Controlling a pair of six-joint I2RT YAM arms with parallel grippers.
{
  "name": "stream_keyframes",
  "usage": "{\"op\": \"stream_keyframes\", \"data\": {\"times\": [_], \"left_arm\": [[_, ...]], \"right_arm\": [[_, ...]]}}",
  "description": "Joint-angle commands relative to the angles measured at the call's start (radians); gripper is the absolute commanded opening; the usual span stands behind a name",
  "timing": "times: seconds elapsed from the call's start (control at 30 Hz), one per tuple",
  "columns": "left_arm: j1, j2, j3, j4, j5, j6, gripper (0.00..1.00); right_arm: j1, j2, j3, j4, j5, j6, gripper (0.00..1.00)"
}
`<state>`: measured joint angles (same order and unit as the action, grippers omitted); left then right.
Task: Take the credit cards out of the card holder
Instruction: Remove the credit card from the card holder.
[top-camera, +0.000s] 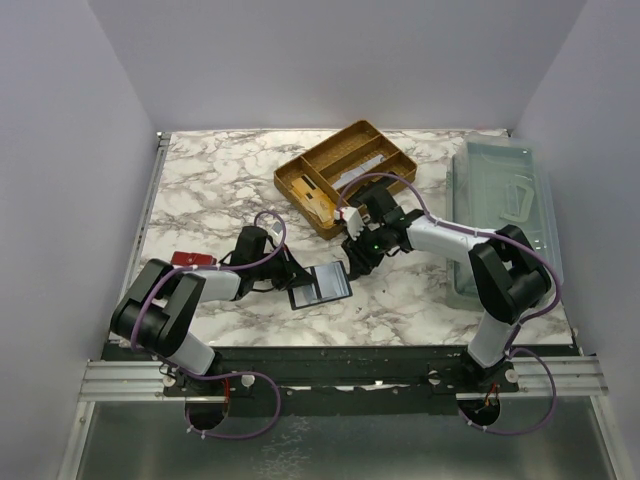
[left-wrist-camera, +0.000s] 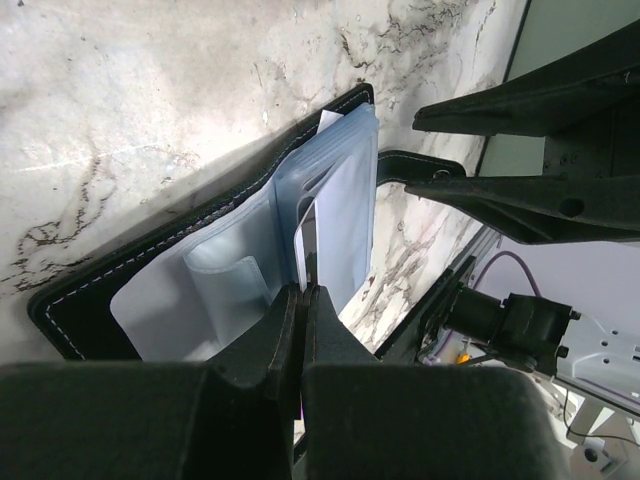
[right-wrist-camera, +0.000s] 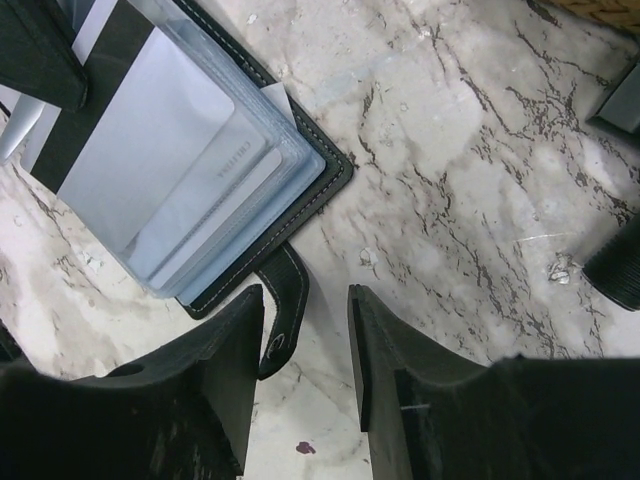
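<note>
The black card holder (top-camera: 322, 287) lies open on the marble table, white stitching along its edge (right-wrist-camera: 325, 185). Pale grey-blue credit cards (right-wrist-camera: 165, 150) sit inside its clear sleeves (left-wrist-camera: 345, 200). My left gripper (left-wrist-camera: 303, 292) is shut on the near edge of a sleeve, at the holder's left side (top-camera: 292, 283). My right gripper (right-wrist-camera: 305, 292) stands open just off the holder's right corner (top-camera: 354, 265). Only the holder's strap (right-wrist-camera: 285, 320) lies between its fingers, and they are not closed on it. The right fingers (left-wrist-camera: 500, 110) show beyond the holder in the left wrist view.
A tan compartment tray (top-camera: 345, 175) stands behind the right gripper. A clear plastic bin (top-camera: 505, 205) fills the right edge of the table. A small red object (top-camera: 190, 260) lies beside the left arm. The table's front edge runs close in front of the holder.
</note>
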<state>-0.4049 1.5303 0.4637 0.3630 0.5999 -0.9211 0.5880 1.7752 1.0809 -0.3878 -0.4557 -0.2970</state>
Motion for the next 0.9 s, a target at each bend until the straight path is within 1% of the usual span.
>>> {"op": "stream_keyframes", "data": {"times": [0.0,0.07,0.1,0.2,0.23,0.33,0.5,0.63,0.87], "left_arm": [[0.009,-0.022,0.013,-0.034,-0.043,0.028,0.0],[0.009,-0.023,0.012,-0.035,-0.043,0.028,0.0],[0.009,-0.024,0.013,-0.036,-0.043,0.028,0.0],[0.008,-0.028,0.013,-0.04,-0.043,0.03,0.0],[0.009,-0.029,0.013,-0.041,-0.043,0.031,0.0],[0.009,-0.039,0.009,-0.049,-0.047,0.034,0.0],[0.012,-0.051,-0.003,-0.059,-0.048,0.038,0.0],[0.015,-0.062,-0.006,-0.069,-0.048,0.04,0.0],[0.029,-0.097,-0.016,-0.105,-0.05,0.048,0.0]], "right_arm": [[0.006,-0.005,0.037,-0.052,0.012,-0.03,0.45],[0.006,-0.004,0.039,-0.053,0.012,-0.027,0.39],[0.006,-0.003,0.039,-0.053,0.015,-0.027,0.33],[0.005,0.002,0.048,-0.063,0.023,-0.027,0.05],[0.006,0.005,0.052,-0.072,0.026,-0.029,0.01],[0.006,0.007,0.059,-0.082,0.064,-0.041,0.0],[-0.007,-0.009,0.044,-0.049,0.236,-0.055,0.0],[-0.033,-0.008,0.046,-0.054,0.276,-0.058,0.0],[-0.051,-0.006,0.05,-0.066,0.296,-0.067,0.0]]}}
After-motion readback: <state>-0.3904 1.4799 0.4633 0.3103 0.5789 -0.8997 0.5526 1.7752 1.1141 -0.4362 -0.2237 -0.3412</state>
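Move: The closing strap of the card holder lies almost between the right gripper's open fingers, about 1 cm to the left and 1 cm below. From this hand, the middle of the open holder is some 8 cm left and 2 cm back; the black tool is about 9 cm ahead and 2 cm right. The left gripper, already pinching the white card, has the holder's middle about 3 cm right and the strap some 10 cm right and 1 cm ahead, both about 3 cm lower. Shut the right gripper on the strap, then pull it about 5 cm to the right and forward, low over the table, away from the left hand, tilting the wrist some 10 degrees. Keep the left fingers shut on the card and hold that hand nearly still, so that the holder is drawn away from the card. ##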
